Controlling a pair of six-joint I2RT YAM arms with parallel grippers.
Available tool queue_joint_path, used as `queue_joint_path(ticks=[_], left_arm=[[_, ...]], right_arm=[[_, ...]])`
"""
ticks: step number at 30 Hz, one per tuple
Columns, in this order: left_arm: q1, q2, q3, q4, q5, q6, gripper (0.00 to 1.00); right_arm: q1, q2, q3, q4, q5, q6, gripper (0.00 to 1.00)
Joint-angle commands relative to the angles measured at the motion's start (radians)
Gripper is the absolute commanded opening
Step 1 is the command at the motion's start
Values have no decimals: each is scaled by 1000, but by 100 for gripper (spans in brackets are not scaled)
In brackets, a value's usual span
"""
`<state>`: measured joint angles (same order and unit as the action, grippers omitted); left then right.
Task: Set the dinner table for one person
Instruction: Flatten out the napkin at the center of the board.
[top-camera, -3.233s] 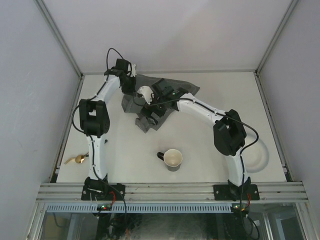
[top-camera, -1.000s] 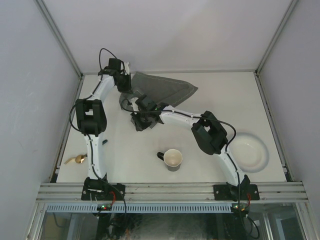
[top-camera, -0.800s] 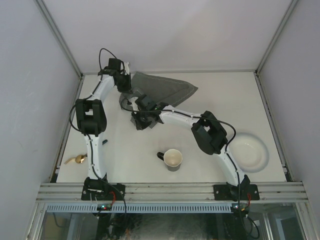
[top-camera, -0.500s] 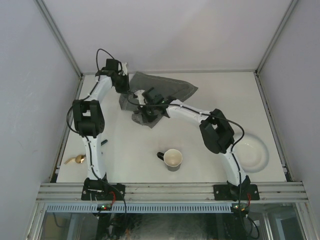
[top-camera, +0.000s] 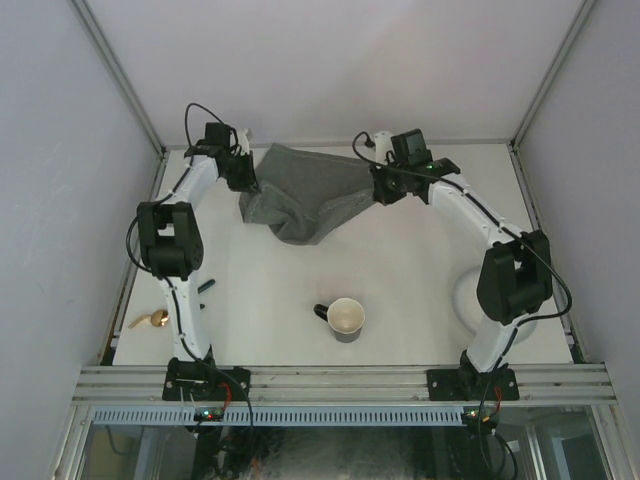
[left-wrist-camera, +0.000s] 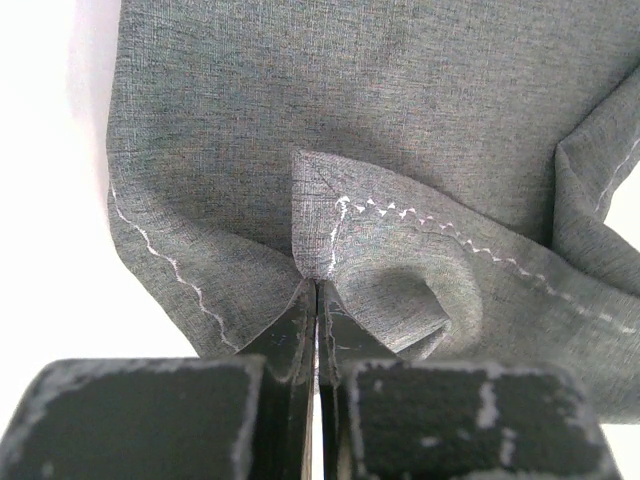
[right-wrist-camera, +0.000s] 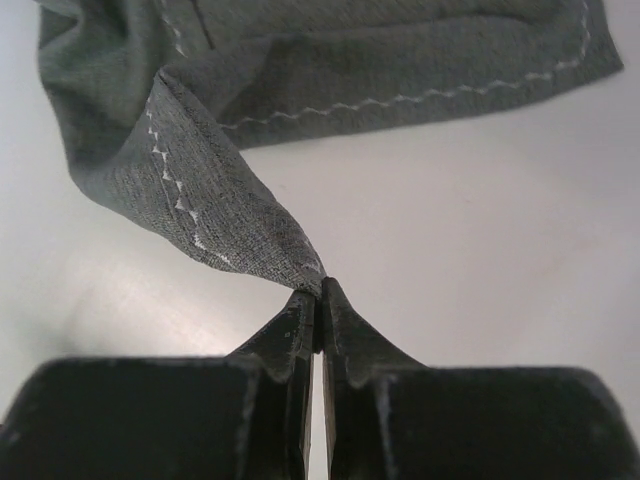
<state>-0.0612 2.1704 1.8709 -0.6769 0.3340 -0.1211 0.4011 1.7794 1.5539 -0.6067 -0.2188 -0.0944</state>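
Note:
The grey stitched cloth mat (top-camera: 305, 195) hangs sagging between my two grippers at the back of the off-white dinner table (top-camera: 420, 260). My left gripper (top-camera: 246, 181) is shut on the mat's left corner. In the left wrist view the left gripper (left-wrist-camera: 317, 287) pinches a fold of the mat (left-wrist-camera: 350, 120). My right gripper (top-camera: 379, 187) is shut on the mat's right corner. In the right wrist view the right gripper (right-wrist-camera: 320, 292) holds the mat's (right-wrist-camera: 200, 190) tip, lifted off the table.
A dark mug (top-camera: 345, 318) with a pale inside stands near the front middle. A white plate (top-camera: 462, 296) lies at the right, mostly hidden behind the right arm. A gold spoon (top-camera: 155, 320) lies at the front left edge, a small dark item (top-camera: 205, 287) beside the left arm.
The right gripper shut on a mat corner and swung far right and back, pulling the bunched mat out wide. The left gripper shifted slightly left, still holding its corner.

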Motion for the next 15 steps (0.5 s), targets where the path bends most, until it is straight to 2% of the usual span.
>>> queue_joint_path(ticks=[1, 6, 10, 15], left_arm=[[1, -92, -21, 30, 44, -2, 0], [7, -120, -58, 65, 51, -1, 0], [20, -138, -124, 90, 65, -9, 0], [45, -194, -271, 118, 96, -19, 0]], right_arm=[[-47, -56, -20, -29, -29, -63, 0], [-111, -73, -49, -38, 2, -127, 0], [-207, -90, -62, -59, -40, -148, 0], [-316, -131, -119, -64, -97, -156, 0]])
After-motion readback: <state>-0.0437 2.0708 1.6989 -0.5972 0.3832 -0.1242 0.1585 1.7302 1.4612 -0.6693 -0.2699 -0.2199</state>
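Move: Both hands already pinch the napkin by its near corners. Its middle lies about 13 cm to the right of the left hand, nearly level with it and 5 cm below; from the right hand it is some 16 cm left, 6 cm farther out and 11 cm down. The mug stands about 26 cm back and 7 cm left of the right hand, the plate roughly 31 cm to that hand's right and 21 cm back. Rightward, away from the left hand, the right hand sweeps its pinched napkin corner about 10 cm, sinking some 2 cm and turning slightly clockwise late on. The left hand keeps its closed grip on the other corner as an anchor, then eases back towards the robot by roughly 2 cm. ##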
